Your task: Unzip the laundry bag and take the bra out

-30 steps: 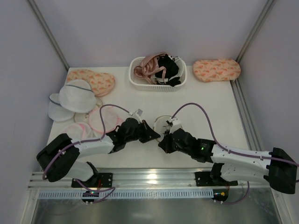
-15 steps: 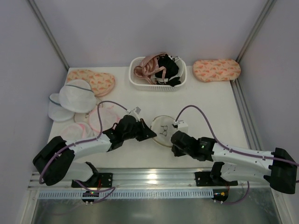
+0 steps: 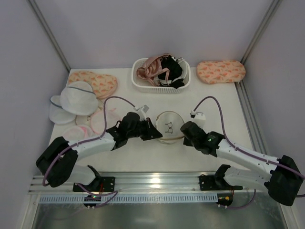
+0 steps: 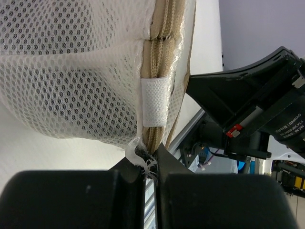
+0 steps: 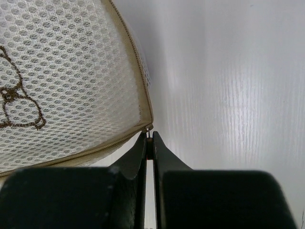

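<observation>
The laundry bag (image 3: pixel 167 125), a round cream mesh pouch with a tan zipper rim and a small dark glasses mark, lies at the table's middle between both arms. My left gripper (image 3: pixel 155 134) is at its left edge, shut on the frayed mesh corner (image 4: pixel 143 153) at the zipper's end. My right gripper (image 3: pixel 185 130) is at the bag's right edge, shut on the small metal zipper pull (image 5: pixel 149 135). The tan zipper (image 5: pixel 76 155) runs along the rim toward the left of the right wrist view. The bra is hidden.
A white basket (image 3: pixel 143 87) with pink and black garments stands at the back. Pink-rimmed pouches (image 3: pixel 102 121) and white domed bags (image 3: pixel 78 98) lie at the left. Orange patterned pouches (image 3: pixel 220 71) (image 3: pixel 93 82) sit at the back corners. A metal rail (image 3: pixel 157 181) runs along the near edge.
My right gripper has travelled from the bag's near-left rim round to its right side, still shut. The left gripper barely moved. More of the bag now shows.
</observation>
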Controlling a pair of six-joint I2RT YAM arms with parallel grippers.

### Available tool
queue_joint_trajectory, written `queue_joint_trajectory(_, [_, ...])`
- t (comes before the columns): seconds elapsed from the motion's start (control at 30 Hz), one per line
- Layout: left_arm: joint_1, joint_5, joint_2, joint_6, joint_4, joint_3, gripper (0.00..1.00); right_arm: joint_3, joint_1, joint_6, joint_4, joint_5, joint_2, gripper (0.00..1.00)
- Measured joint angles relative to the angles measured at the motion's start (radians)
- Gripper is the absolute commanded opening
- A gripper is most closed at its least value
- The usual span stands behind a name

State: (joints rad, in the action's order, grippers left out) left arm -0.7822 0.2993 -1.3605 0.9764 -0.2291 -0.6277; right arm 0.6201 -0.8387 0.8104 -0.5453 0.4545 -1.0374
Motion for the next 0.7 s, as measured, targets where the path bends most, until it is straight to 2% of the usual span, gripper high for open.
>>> queue_joint_trajectory(0.17, [0.032,0.039,-0.048,-0.038,-0.005,-0.038,0.0,0.011,0.033,-0.05,0.041,-0.002,-0.037,0.04])
queue_joint_trajectory(0.2, [0.039,0.046,-0.059,-0.043,-0.005,-0.044,0.05,0.011,0.035,-0.055,0.044,-0.004,-0.043,0.04])
queue_joint_trajectory(0.23, [0.045,0.053,-0.069,-0.047,-0.005,-0.048,0.32,0.01,0.036,-0.06,0.048,-0.007,-0.047,0.04])
queue_joint_trajectory(0.3, [0.054,0.062,-0.08,-0.056,-0.002,-0.051,0.57,0.007,0.039,-0.069,0.053,-0.008,-0.047,0.04])
queue_joint_trajectory(0.33, [0.058,0.063,-0.081,-0.056,0.008,-0.051,0.75,0.0,0.043,-0.072,0.053,-0.008,-0.043,0.04])
queue_joint_trajectory(0.43, [0.065,0.055,-0.077,-0.056,0.014,-0.051,0.96,-0.032,0.055,-0.075,0.051,-0.01,-0.026,0.04])
queue_joint_trajectory(0.57, [0.064,0.004,-0.027,-0.036,0.045,-0.036,0.99,-0.061,0.055,-0.083,0.055,-0.031,0.008,0.04])
queue_joint_trajectory(0.7, [0.058,-0.066,0.111,0.005,0.086,0.025,0.99,-0.082,0.052,-0.112,0.086,-0.096,0.04,0.04])
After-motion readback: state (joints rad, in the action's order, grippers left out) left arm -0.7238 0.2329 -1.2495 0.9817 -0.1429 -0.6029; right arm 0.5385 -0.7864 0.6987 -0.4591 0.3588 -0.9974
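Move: The left hand, holding the white tab at the zip's end, has the laundry bag's middle about 4 cm ahead, 4 cm right and 4 cm lower; the zip pull in the right fingers is some 11 cm to its right, about level fore and aft and 4 cm lower. From the left hand the pink mesh bag is about 26 cm left and 8 cm ahead. From the right hand the laundry bag's middle lies 5 cm ahead and 7 cm left, about 1 cm below. Still pinching the white tab, the left hand eases about 2 cm forward and slightly down, spreads its fingers wide to let go of the tab, then backs away from the laundry bag, some 3 cm to its left and about 2 cm up. Meanwhile the right hand keeps its shut grip on the zip pull at the bag's right near rim, edging about 1 cm forward, then drawing back by a little more while sinking 1.5 cm or so, its wrist almost unturned. ##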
